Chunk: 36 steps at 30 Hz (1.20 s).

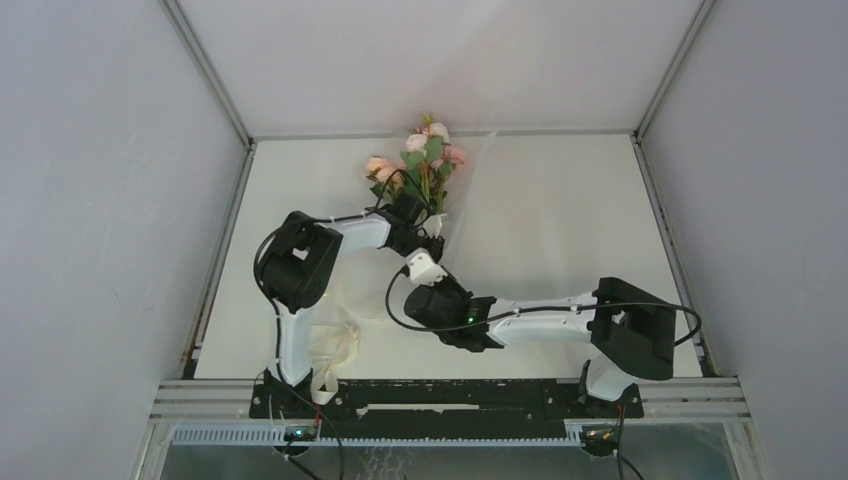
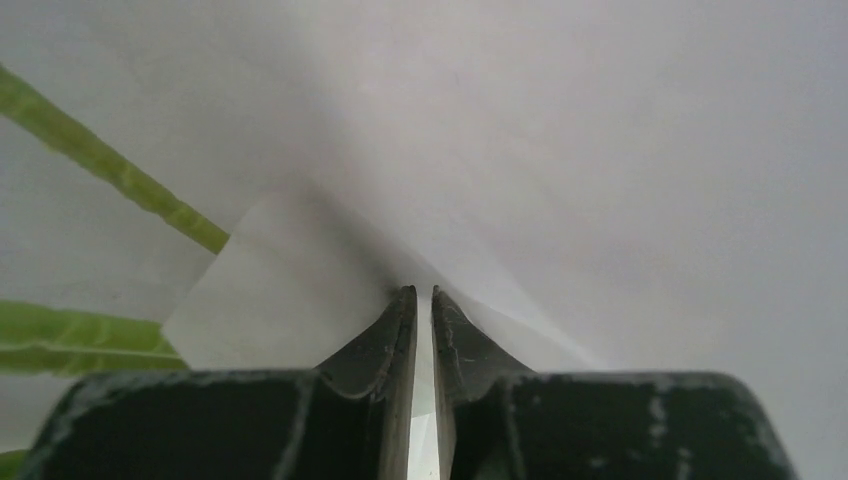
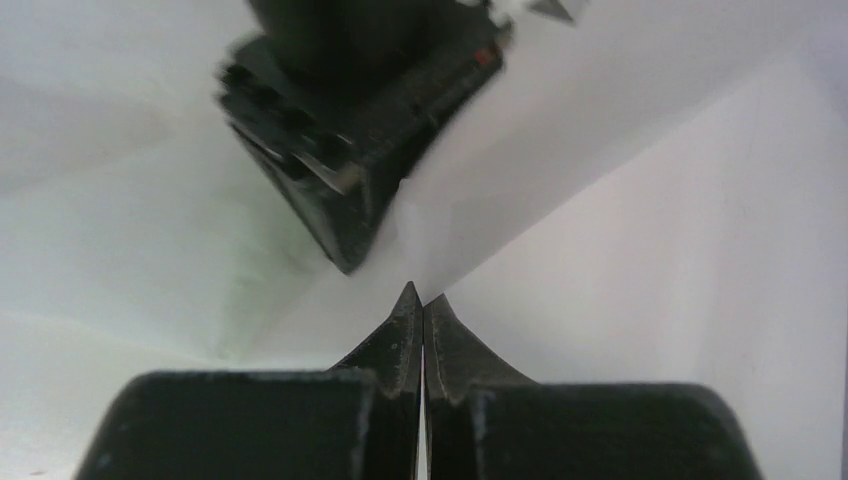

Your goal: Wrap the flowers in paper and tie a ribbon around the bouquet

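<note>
The flowers [image 1: 425, 160], pink blooms with green leaves, lie at the back middle of the table. Their green stems [image 2: 110, 175] show at the left of the left wrist view. The off-white paper [image 2: 300, 290] fills both wrist views and is hard to tell from the white table from above. My left gripper [image 1: 432, 238] sits at the stem end, shut on a fold of paper [image 2: 422, 292]. Just in front of it, my right gripper [image 1: 424, 263] is shut on a paper edge [image 3: 423, 297]; a paper flap [image 3: 500, 200] rises from its tips. The cream ribbon [image 1: 335, 345] lies loose by the left arm's base.
The left gripper's black body [image 3: 350, 130] shows just beyond the right gripper's tips. White walls and metal rails [image 1: 235, 210] border the table at the left, back and right.
</note>
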Motion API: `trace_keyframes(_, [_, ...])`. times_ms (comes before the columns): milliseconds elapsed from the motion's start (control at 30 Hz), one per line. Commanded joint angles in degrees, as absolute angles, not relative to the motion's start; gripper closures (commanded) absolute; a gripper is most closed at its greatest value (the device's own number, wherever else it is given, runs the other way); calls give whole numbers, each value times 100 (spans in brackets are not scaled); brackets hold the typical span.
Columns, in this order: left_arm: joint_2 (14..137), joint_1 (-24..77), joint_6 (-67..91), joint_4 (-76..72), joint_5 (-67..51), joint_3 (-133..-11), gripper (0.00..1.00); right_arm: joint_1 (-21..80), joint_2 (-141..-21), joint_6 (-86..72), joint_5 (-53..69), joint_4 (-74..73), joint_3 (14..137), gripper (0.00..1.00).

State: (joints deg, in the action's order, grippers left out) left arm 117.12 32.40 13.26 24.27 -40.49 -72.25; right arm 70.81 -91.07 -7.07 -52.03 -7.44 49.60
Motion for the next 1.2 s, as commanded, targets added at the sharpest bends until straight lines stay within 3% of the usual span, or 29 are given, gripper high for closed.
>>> trace_keyframes(0, [11959,3252,1305,2277,-3731,-7396,83,7344,-9404,224,-4700,276,5554,100])
trace_keyframes(200, [11415,2970,1188,2246,-4194,-7378,77,7448,-10017,242,-4614,299,5752,100])
trace_keyframes(567, [10355,1636,972,2702,-4408,-7619,37,7521,-10504,296,-4543,242,5844,100])
trace_keyframes(733, [10012,721,1673,2385,-5169,-7380,35,7536,-10651,292,-4509,229,5932,100])
trace_keyframes(833, [9722,151,3344,722,-6158,-6747,36,7542,-10753,327,-4532,207,6012,100])
trace_keyframes(900, [9394,-143,3987,-115,-6062,-6288,34,7545,-10791,346,-4537,213,6044,100])
trace_keyframes(1100, [8936,-53,3658,-202,-5381,-5435,2,7537,-10836,412,-4509,256,6112,100])
trace_keyframes(1167, [8989,151,3574,-173,-5326,-5325,0,7540,-10846,437,-4495,251,6141,100])
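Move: The right hand pinches the edge of the paper's right flap; the flower stems it is being taken over lie about 6 cm to its left, 2 cm ahead and 9 cm lower. From that hand the blossoms are some 22 cm ahead, 6 cm left and 6 cm lower, and the ribbon 14 cm back, 22 cm left and 9 cm lower. The left hand, low at the fold, has the stems about 4 cm to its left, level fore and aft, 1 cm below. Right hand draws its pinched paper 8 cm left and down over stems; left lifts off leftward, forward, opening. ##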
